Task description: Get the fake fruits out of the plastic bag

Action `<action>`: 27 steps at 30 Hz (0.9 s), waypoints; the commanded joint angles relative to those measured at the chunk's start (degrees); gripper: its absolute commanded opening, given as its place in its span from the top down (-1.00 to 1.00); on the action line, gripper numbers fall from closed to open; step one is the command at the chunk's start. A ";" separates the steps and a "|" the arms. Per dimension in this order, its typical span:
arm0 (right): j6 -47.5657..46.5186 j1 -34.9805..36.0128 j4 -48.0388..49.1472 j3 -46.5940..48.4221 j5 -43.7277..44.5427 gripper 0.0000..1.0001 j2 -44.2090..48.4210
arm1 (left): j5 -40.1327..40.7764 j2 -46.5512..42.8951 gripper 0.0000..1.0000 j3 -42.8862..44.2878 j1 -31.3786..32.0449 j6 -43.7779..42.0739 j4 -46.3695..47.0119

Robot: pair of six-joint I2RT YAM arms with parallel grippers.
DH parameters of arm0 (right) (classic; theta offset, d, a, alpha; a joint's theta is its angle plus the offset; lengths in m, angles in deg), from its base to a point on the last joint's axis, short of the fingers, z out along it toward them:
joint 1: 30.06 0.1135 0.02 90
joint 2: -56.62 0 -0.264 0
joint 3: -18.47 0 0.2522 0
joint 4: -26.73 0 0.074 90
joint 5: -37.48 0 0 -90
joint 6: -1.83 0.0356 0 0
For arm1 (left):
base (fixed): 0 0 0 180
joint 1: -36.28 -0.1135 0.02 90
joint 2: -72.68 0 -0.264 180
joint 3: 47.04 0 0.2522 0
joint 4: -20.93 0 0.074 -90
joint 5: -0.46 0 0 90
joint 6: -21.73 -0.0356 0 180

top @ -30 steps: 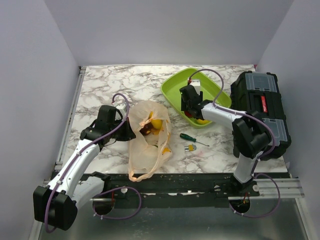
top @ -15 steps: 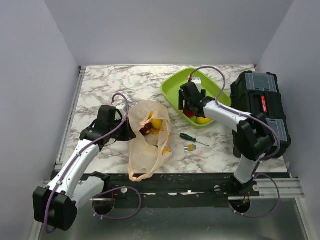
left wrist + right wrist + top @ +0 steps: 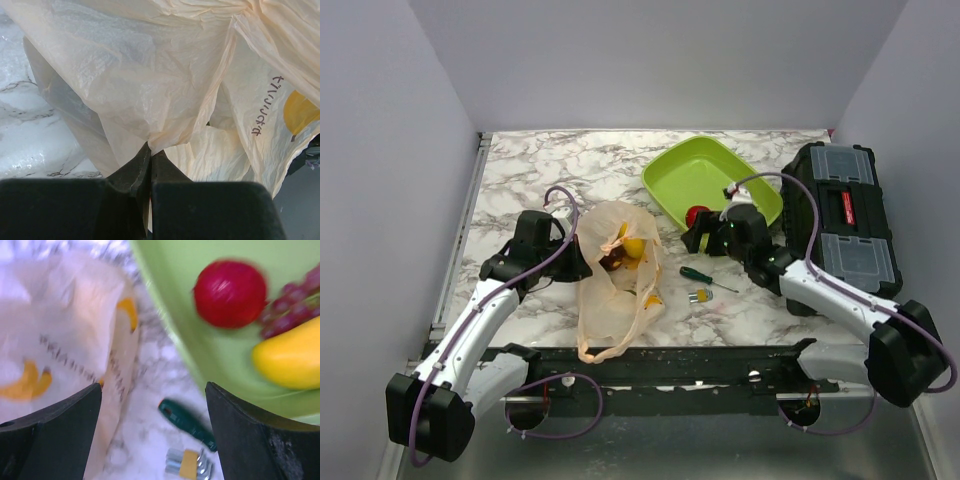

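The peach plastic bag (image 3: 612,290) lies mouth-up on the marble, with a yellow fruit (image 3: 634,247) and a dark one (image 3: 613,262) showing inside. My left gripper (image 3: 582,262) is shut on the bag's left rim, and its closed tips (image 3: 150,150) pinch a fold of the bag (image 3: 150,80). My right gripper (image 3: 696,238) hangs open and empty by the tray's near edge, between tray and bag (image 3: 60,355). In the lime tray (image 3: 200,345) lie a red apple (image 3: 229,292), purple grapes (image 3: 290,310) and a yellow fruit (image 3: 287,360). The apple (image 3: 697,213) also shows from above.
A green-handled screwdriver (image 3: 698,273) and a small yellow-and-silver piece (image 3: 701,295) lie on the marble below the right gripper (image 3: 152,387). A black toolbox (image 3: 840,220) stands at the right edge. The lime tray (image 3: 705,172) sits at the back right.
The right gripper opened over the tray, left the red apple there, and drew back toward the near side. The left arm has not moved.
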 commanded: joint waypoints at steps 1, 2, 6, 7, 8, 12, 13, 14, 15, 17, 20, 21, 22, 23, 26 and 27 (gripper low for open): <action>1.23 4.62 12.41 -7.78 -16.96 -0.73 5.75 | -1.63 -0.01 1.00 0.34 -0.36 -0.16 0.50; 0.60 6.12 13.43 -8.21 -18.12 -0.73 7.06 | -1.56 0.08 1.00 0.34 -0.37 -0.16 0.49; -1.93 16.44 17.09 -8.57 -17.64 -0.72 11.40 | -1.56 0.14 1.00 0.48 -0.39 -0.16 0.40; -2.24 19.27 18.78 -8.75 -15.62 -0.72 12.05 | -1.41 0.01 1.00 0.42 -0.36 -0.16 0.40; -2.27 22.09 20.36 -8.87 -14.54 -0.72 12.16 | -1.22 -0.18 1.00 0.43 -0.38 -0.16 0.40; -2.14 29.85 27.67 -6.71 -13.64 -0.63 7.85 | 0.10 -0.52 1.00 0.35 -0.36 -0.16 0.24; -3.05 31.74 27.94 -5.49 -12.14 -0.60 6.07 | 0.28 -0.46 1.00 0.43 -0.36 -0.21 0.14; -4.44 33.87 27.63 -3.84 -10.22 -0.60 4.55 | 0.29 -0.45 1.00 0.52 -0.36 -0.25 0.06; -5.37 35.14 26.84 -2.07 -7.19 -0.59 2.54 | 0.21 -0.40 1.00 0.61 -0.38 -0.25 -0.04; -5.59 35.69 24.57 1.38 -3.43 -0.45 -1.89 | 0.35 -0.49 1.00 0.52 -0.41 -0.25 0.07; -6.69 35.67 23.31 4.32 -0.56 -0.13 -7.93 | 0.64 -0.58 1.00 0.61 -0.36 -0.25 -0.13; -7.33 35.73 24.11 4.29 0.58 -0.05 -9.37 | 0.64 -0.83 1.00 0.61 -0.37 -0.19 -0.12; -7.52 35.78 25.17 4.25 2.47 0.00 -11.01 | 0.70 -1.01 1.00 0.61 -0.36 -0.17 -0.13; -7.18 35.76 25.63 4.19 4.87 0.03 -12.26 | 0.85 -1.18 1.00 0.61 -0.36 -0.16 -0.13; -5.92 35.72 24.87 5.29 11.81 0.08 -16.16 | 1.23 -1.55 1.00 0.52 -0.36 -0.16 -0.04; -6.15 35.74 24.00 6.00 12.74 0.08 -17.54 | 1.26 -1.54 1.00 0.44 -0.36 -0.16 -0.04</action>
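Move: The dark red fruit in the open bag lies about 22 cm to the right hand's left, some 3 cm back and 9 cm lower. The yellow fruit beside it is roughly 17 cm left and 1 cm ahead of the hand; the red apple in the bowl is about 10 cm ahead and 2 cm right, the screwdriver some 9 cm back and 5 cm right. From the left hand, the dark red fruit is about 6 cm ahead, 7 cm right and 7 cm below. The fruits still in the bag draw the empty right hand, which leaves the bowl side and swings about 22 cm left while pulling back, arching up some 8 cm. Over the bag's mouth it turns forward and down towards them, about 35 degrees counter-clockwise of its starting attitude, fingers narrowing from wide to half open. The left hand stays put, its shut fingers still pinching the bag's edge. ##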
